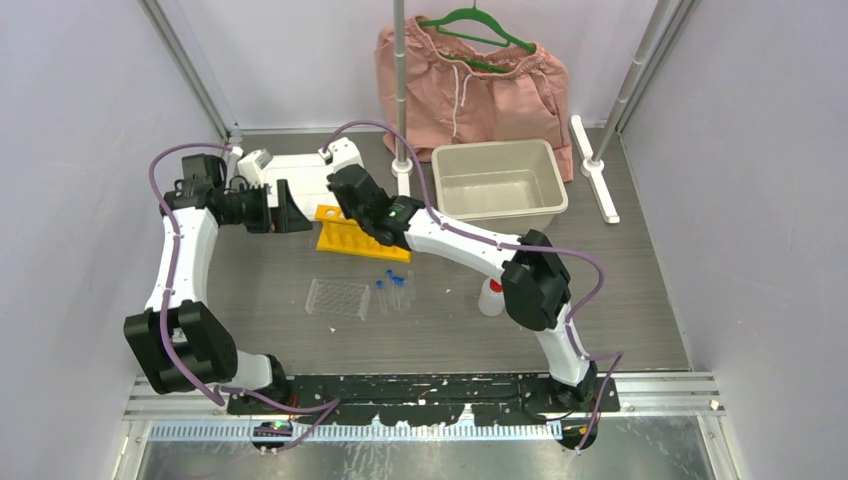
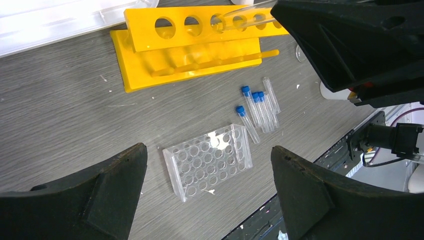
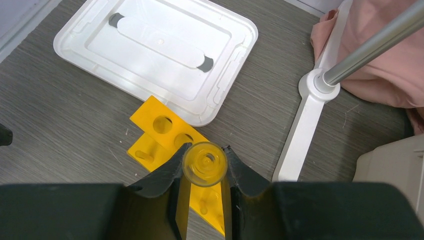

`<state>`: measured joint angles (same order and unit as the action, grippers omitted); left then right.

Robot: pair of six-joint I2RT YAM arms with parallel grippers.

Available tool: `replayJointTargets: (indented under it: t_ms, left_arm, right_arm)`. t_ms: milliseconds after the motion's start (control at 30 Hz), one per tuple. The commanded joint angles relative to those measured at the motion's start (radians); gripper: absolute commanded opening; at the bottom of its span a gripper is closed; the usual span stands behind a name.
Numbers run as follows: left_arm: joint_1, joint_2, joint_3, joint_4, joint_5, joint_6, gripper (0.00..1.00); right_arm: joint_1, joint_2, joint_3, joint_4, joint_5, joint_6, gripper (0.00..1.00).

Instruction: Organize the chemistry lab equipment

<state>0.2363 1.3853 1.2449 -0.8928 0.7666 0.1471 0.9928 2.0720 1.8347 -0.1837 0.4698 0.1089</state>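
Observation:
The yellow test-tube rack (image 1: 338,232) (image 2: 190,50) (image 3: 160,130) stands mid-table. Directly over it my right gripper (image 1: 352,205) (image 3: 206,150) is shut on a clear test tube (image 3: 205,163) (image 2: 245,10), held upright above the row of holes. My left gripper (image 1: 288,208) (image 2: 208,149) hangs open and empty just left of the rack. A clear plastic tray (image 1: 338,298) (image 2: 210,160) with many wells lies nearer the front. Several blue-capped tubes (image 1: 395,290) (image 2: 257,107) lie flat to its right. A white squeeze bottle (image 1: 491,297) stands by the right arm's elbow.
A white lid (image 1: 300,175) (image 3: 155,50) lies flat behind the rack. A beige bin (image 1: 497,180) sits at the back right. Pink shorts (image 1: 470,80) hang on a stand whose pole (image 1: 400,100) rises just behind the right gripper.

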Motion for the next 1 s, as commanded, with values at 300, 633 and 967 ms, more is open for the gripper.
replayJointTargets:
  t_ms: [300, 633, 967]
  left_arm:
    - [0.009, -0.034, 0.025, 0.003, -0.017, 0.033, 0.94]
    - [0.008, -0.035, 0.030, 0.008, -0.033, 0.036, 0.94]
    - [0.009, -0.035, 0.032, 0.006, -0.052, 0.043, 0.94]
  right_arm:
    - [0.003, 0.016, -0.011, 0.022, -0.056, 0.018, 0.00]
    - [0.000, 0.004, -0.062, 0.030, -0.116, 0.007, 0.01]
    - [0.000, -0.009, -0.136, 0.090, -0.107, 0.012, 0.09]
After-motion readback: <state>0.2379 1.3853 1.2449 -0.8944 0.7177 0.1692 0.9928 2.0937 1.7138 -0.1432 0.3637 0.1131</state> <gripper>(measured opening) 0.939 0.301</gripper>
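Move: The right gripper holds the clear glass tube upright. The yellow rack's third hole from the left lies about 2 cm back and 2 cm right of it, some 13 cm below. Counted from the right hand, the white lid is 10 cm left and 4 cm ahead; the clear rack is 19 cm back, 2 cm left. From the left hand, that hole lies 12 cm right, 4 cm ahead, 12 cm down. Lower the right gripper about 6 cm to take the tube down through the yellow rack's third hole, fingers kept shut on it. Sink nearly straight at first, then also draw back towards the base by some 2 cm, tipping the hand down and turning it counter-clockwise about 5 degrees each. ##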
